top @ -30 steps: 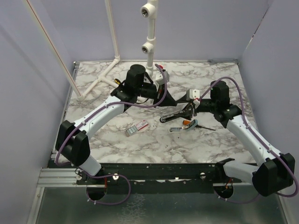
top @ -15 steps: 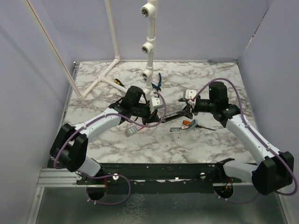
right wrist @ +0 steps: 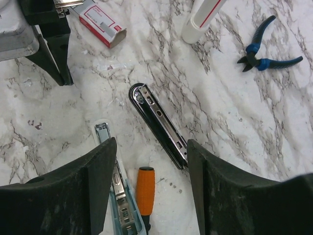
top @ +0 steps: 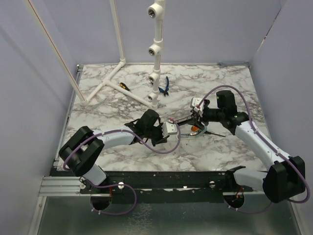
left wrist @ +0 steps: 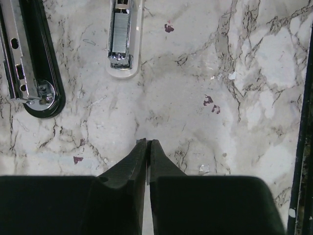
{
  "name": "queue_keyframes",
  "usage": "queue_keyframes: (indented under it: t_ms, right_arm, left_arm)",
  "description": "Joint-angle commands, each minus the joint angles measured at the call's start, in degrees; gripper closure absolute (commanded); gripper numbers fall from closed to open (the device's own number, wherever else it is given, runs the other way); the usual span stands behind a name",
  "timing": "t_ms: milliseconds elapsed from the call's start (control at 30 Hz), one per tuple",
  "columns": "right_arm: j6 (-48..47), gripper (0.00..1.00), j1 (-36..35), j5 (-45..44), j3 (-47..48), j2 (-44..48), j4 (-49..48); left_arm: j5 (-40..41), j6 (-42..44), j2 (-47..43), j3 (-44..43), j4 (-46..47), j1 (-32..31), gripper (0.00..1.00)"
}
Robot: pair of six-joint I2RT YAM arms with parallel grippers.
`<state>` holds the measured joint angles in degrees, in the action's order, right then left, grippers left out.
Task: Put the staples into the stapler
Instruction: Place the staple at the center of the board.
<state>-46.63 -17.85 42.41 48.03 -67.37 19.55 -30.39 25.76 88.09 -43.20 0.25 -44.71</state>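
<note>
The black stapler (right wrist: 159, 125) lies open on the marble, its metal channel facing up; it also shows in the left wrist view (left wrist: 29, 58) and as a thin dark bar from above (top: 182, 121). My right gripper (right wrist: 151, 143) hangs open over it, one finger above the pale teal bar (right wrist: 115, 186) and the other by the stapler's end. My left gripper (left wrist: 146, 142) is shut, low over bare marble just short of the stapler. A thin pale line shows between its pads; I cannot tell what it is. The white and red staples box (right wrist: 100, 22) lies beside the left fingers (right wrist: 54, 58).
An orange-handled screwdriver (right wrist: 145, 191) lies between the teal bar and the stapler. Blue pliers (top: 164, 88) and a white pipe stand (top: 155, 49) are at the back, with a yellow screwdriver (top: 124, 85) to their left. The left arm lies low across the table front.
My left arm has come down from high above the middle of the table, bringing its gripper close to the stapler. The right gripper has shifted only slightly.
</note>
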Motion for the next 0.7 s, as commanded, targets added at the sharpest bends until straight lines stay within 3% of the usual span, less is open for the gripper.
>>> queue_keyframes:
  t_ms: [0,133,400,667]
  right_arm:
    - [-0.9,0.36,0.5,-1.8,-0.1,-1.9,1.2]
    - [-1.3,0.36,0.5,-2.1,-0.2,-2.8,1.1]
    - [-1.7,0.36,0.5,-2.3,-0.3,-3.4,1.4]
    - [-2.2,0.36,0.5,-1.2,-0.2,-3.6,2.2]
  left_arm:
    - [2.1,-0.2,1.5,0.7,4.1,-0.9,0.85]
    - [1.4,0.7,0.7,1.6,4.1,-1.0,0.66]
    - [0.7,6.3,-2.9,0.2,-2.5,-0.9,0.56]
    - [-5.6,27.8,-0.3,-3.4,-15.2,1.4,0.45]
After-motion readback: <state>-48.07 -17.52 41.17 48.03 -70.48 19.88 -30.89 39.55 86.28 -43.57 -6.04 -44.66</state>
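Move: The staple strip is already down in the left fingertips, its middle about 1 cm below the hand point, right over the bare marble of the board. From this hand the opened blue stapler lies some 5 cm ahead and 13 cm right, the black stapler 11 cm ahead and 8 cm right, and the red staple box about 6 cm ahead and 8 cm left. From the right hand, the strip is roughly 8 cm back, 14 cm left and 12 cm below. Almost in place, the left hand dips about half a centimetre and spreads its nearly shut fingers to about half open, letting go of the staple strip on the board, then starts drawing back some 1.5 cm to its left, turning roughly 10 degrees clockwise and tipping slightly up. Meanwhile the empty right hand sinks about 2 cm above the staplers and stops there, its fingers staying open. ##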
